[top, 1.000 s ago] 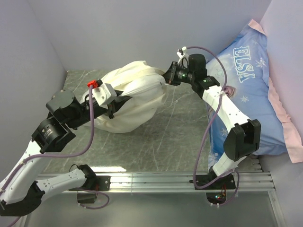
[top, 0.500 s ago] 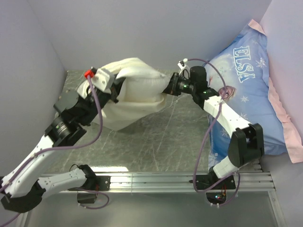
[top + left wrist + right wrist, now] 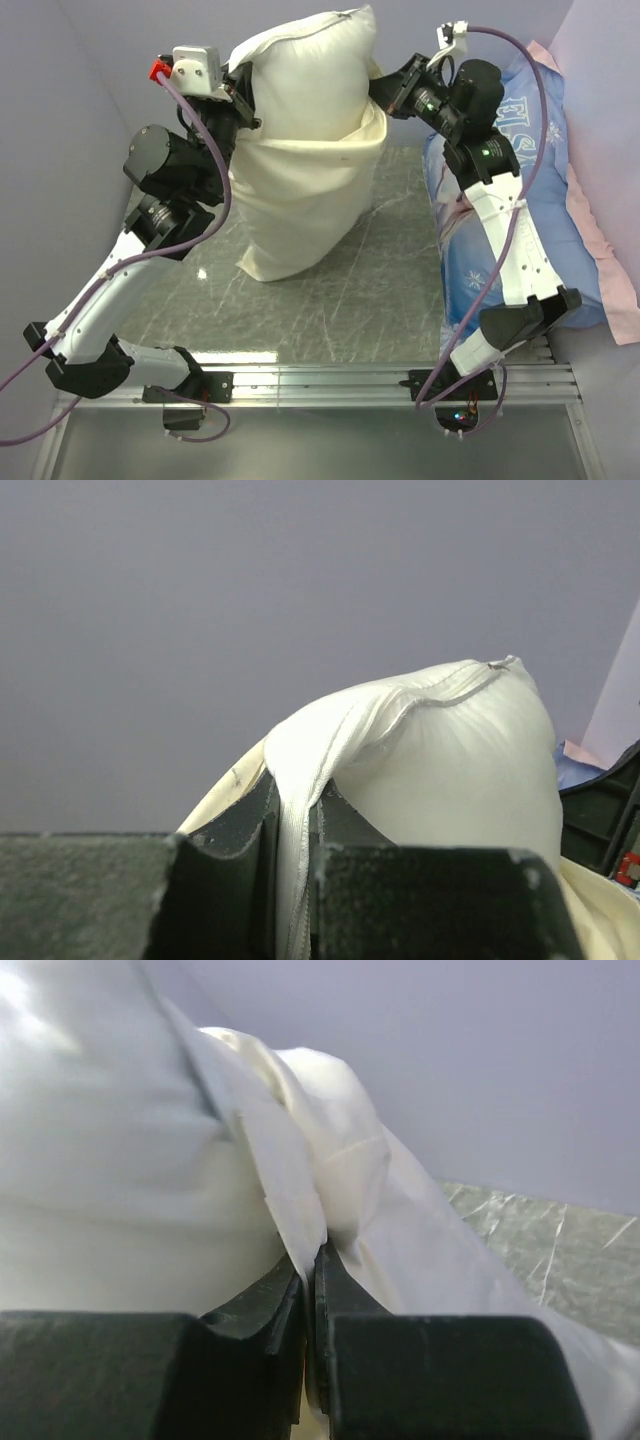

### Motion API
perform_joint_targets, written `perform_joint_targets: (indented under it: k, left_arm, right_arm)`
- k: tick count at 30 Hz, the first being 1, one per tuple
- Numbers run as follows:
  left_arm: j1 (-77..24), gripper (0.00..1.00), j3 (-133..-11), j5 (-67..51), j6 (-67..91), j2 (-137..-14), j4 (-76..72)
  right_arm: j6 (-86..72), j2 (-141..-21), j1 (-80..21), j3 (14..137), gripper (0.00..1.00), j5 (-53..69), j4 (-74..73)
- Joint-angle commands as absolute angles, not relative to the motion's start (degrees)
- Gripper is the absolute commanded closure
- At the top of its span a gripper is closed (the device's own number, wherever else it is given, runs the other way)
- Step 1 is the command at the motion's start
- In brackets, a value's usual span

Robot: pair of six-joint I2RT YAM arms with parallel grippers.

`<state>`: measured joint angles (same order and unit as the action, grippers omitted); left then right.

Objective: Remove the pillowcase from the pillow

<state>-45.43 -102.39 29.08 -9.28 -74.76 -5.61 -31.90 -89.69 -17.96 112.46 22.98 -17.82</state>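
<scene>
The white pillow (image 3: 310, 65) hangs upright in the air, its upper half out of the cream pillowcase (image 3: 300, 200), whose bottom corner reaches the table. My left gripper (image 3: 243, 95) is shut on the pillow's seamed left edge; the left wrist view shows the white seam pinched in my left gripper (image 3: 297, 820), the pillow (image 3: 450, 760) bulging to the right and the pillowcase (image 3: 225, 790) beside it. My right gripper (image 3: 380, 95) is shut on the case's rim on the right side; in the right wrist view my right gripper (image 3: 310, 1280) pinches a thin cream fold of pillowcase (image 3: 440, 1250) next to the pillow (image 3: 110, 1160).
A large blue "ELSA" printed pillow (image 3: 530, 200) with a pink edge leans against the right wall, behind the right arm. The grey marbled table (image 3: 340, 300) lies below, with a metal rail (image 3: 330, 380) at its near edge and grey walls at the left and back.
Both arms have risen and lifted the bundle off the table. It now hangs upright, and the case has slid down so the pillow's top half shows.
</scene>
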Motion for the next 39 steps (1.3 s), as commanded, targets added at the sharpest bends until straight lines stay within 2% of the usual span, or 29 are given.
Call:
perform_joint_targets:
  k: [1,5,9,11,13,15,16,22,26,27,34,39]
  left_arm:
    - [-45.17,1.0,-105.31,32.26,-8.52,-72.43,-22.68]
    - [-44.3,0.99,-95.64,31.03,-6.42,-67.33,-23.56]
    - [-41.84,1.0,-88.26,29.45,-2.82,-63.81,-21.81]
    - [-41.14,0.99,-86.76,25.76,-1.67,-62.14,-21.62]
    - [-40.96,1.0,-89.89,26.62,-1.32,-63.79,-16.22]
    - [-40.61,0.99,-94.54,29.79,-1.41,-66.69,-12.67]
    - [-40.52,0.99,-95.18,30.14,-1.23,-67.32,-11.61]
    - [-40.25,0.99,-102.48,31.03,1.84,-72.51,-4.57]
    - [-40.08,0.99,-104.23,31.46,2.55,-73.91,-1.85]
    - [-39.99,0.99,-105.11,32.16,2.9,-74.44,-1.06]
    - [-39.81,0.99,-109.07,35.15,4.48,-76.73,4.21]
    - [-39.9,0.99,-111.53,33.75,6.85,-78.56,7.54]
  right_arm:
    - [-30.24,-95.79,-18.02,109.89,0.91,21.19,-26.9]
    - [-30.67,-94.92,-17.75,95.56,0.88,19.08,-19.61]
    - [-29.88,-99.48,-17.4,93.69,0.84,19.16,-20.3]
    - [-30.41,-100.11,-17.31,92.03,0.75,19.16,-19.34]
    - [-30.67,-98.97,-17.05,90.71,0.65,20.21,-18.29]
    - [-30.5,-94.95,-16.96,88.87,0.58,19.87,-16.36]
    - [-30.5,-93.27,-16.96,88.25,0.51,19.34,-15.74]
    - [-29.18,-82.37,-16.88,85.35,0.35,11.87,-15.39]
    - [-30.14,-77.96,-16.79,83.41,0.31,10.99,-13.45]
    - [-30.15,-77.09,-16.53,83.32,0.26,10.81,-13.36]
    - [-32.25,-71.29,-14.94,82.44,0.23,13.27,-9.93]
    - [-30.77,-69.61,-17.21,84.55,0.25,16.35,-10.81]
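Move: The left hand pinches a pillow corner; the pillow's middle lies about 9 cm right, 4 ahead and 12 below it. The right hand grips the pillowcase's right edge, with the pillowcase's middle some 10 cm left, 6 back and 18 below it. From the right hand, the pillow is about 10 cm left, 5 back and 3 below. Right hand sweeps down some 20 cm, opens off the pillowcase and rises back-right; left dips, holding the pillow. ##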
